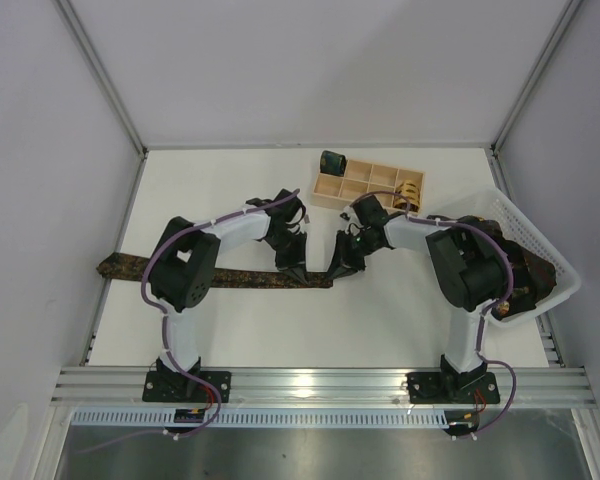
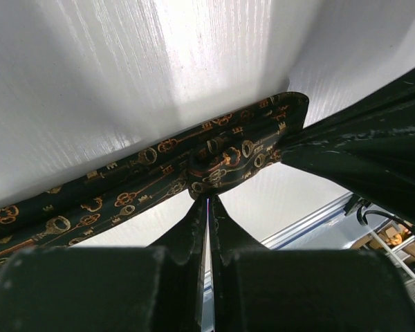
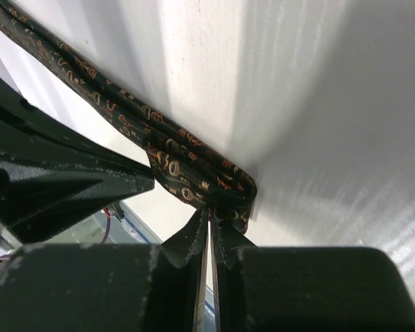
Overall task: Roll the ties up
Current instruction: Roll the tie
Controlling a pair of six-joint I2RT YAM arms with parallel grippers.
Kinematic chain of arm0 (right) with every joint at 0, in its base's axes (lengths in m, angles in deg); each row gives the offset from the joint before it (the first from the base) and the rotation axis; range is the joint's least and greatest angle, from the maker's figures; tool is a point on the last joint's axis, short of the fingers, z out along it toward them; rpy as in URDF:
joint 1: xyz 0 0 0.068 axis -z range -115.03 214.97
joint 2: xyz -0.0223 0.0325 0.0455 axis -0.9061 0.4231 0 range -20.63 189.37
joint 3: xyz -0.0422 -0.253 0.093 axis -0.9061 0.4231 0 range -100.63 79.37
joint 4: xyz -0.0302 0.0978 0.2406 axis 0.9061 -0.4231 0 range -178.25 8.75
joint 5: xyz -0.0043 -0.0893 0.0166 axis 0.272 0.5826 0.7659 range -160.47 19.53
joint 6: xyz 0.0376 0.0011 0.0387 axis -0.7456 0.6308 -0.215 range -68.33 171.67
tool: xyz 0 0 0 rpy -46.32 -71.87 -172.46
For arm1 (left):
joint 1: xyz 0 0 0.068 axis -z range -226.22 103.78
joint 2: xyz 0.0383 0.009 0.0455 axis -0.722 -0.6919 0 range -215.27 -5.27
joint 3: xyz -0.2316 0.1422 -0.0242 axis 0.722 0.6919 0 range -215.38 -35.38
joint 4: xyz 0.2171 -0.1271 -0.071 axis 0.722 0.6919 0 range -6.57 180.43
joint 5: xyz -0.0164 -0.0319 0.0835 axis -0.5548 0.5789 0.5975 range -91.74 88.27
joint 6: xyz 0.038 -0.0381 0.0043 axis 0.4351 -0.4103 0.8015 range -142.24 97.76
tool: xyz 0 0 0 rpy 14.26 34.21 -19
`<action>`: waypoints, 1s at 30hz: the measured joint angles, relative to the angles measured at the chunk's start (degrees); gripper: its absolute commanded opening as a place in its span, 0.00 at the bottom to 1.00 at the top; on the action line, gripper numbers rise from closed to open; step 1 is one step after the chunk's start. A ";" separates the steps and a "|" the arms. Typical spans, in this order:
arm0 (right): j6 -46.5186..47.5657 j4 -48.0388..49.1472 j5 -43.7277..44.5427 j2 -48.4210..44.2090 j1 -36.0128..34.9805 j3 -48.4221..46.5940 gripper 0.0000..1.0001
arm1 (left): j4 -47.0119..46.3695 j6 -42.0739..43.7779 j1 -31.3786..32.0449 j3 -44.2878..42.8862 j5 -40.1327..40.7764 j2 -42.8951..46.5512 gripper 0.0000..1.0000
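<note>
A long dark tie (image 1: 210, 274) with a gold key pattern lies flat across the table, its wide end at the left. Its narrow end is folded back on itself (image 2: 242, 146) (image 3: 206, 178). My left gripper (image 1: 296, 268) (image 2: 209, 198) is shut on the near edge of that fold. My right gripper (image 1: 340, 268) (image 3: 211, 211) is shut on the fold's tip, right beside the left one. A tan-gold rolled tie (image 1: 410, 190) sits in the tray's right end. A dark green rolled tie (image 1: 332, 160) stands by the tray's far left corner.
The pale wooden compartment tray (image 1: 365, 186) lies just behind both grippers. A white mesh basket (image 1: 540, 240) with more dark ties (image 1: 525, 270) stands at the right edge, partly behind my right arm. An aluminium rail (image 1: 320, 382) runs along the near edge.
</note>
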 measured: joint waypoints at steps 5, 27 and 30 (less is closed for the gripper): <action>-0.39 -0.09 0.39 -3.17 1.09 1.86 0.16 | -0.28 0.07 0.00 0.00 0.04 -0.59 0.06; 3.39 5.09 -4.44 -0.17 2.23 3.91 0.45 | -0.22 0.44 -0.33 -0.55 -0.44 -2.82 0.06; 3.41 5.99 -5.33 0.28 1.70 3.91 0.42 | -0.22 0.46 -0.35 -0.55 -0.44 -2.82 0.06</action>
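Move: The folded-over end of the tie is right by both hands. It lies about 4 cm to the left gripper's right and 1 cm ahead, and about 1 cm ahead and 2 cm left of the right gripper, in each case roughly 1 cm below. The flat run of tie has its middle some 22 cm to the left gripper's left. The wooden box stands about 24 cm ahead of the right gripper and 9 cm to its right. Lower the shut left gripper about 1.5 cm onto the tie just left of the fold and hold it there as the pin. Meanwhile back the right gripper off about 2 cm right and up, opening its fingers to nearly half, then bring it down and back left so the open fingers straddle the folded end. ##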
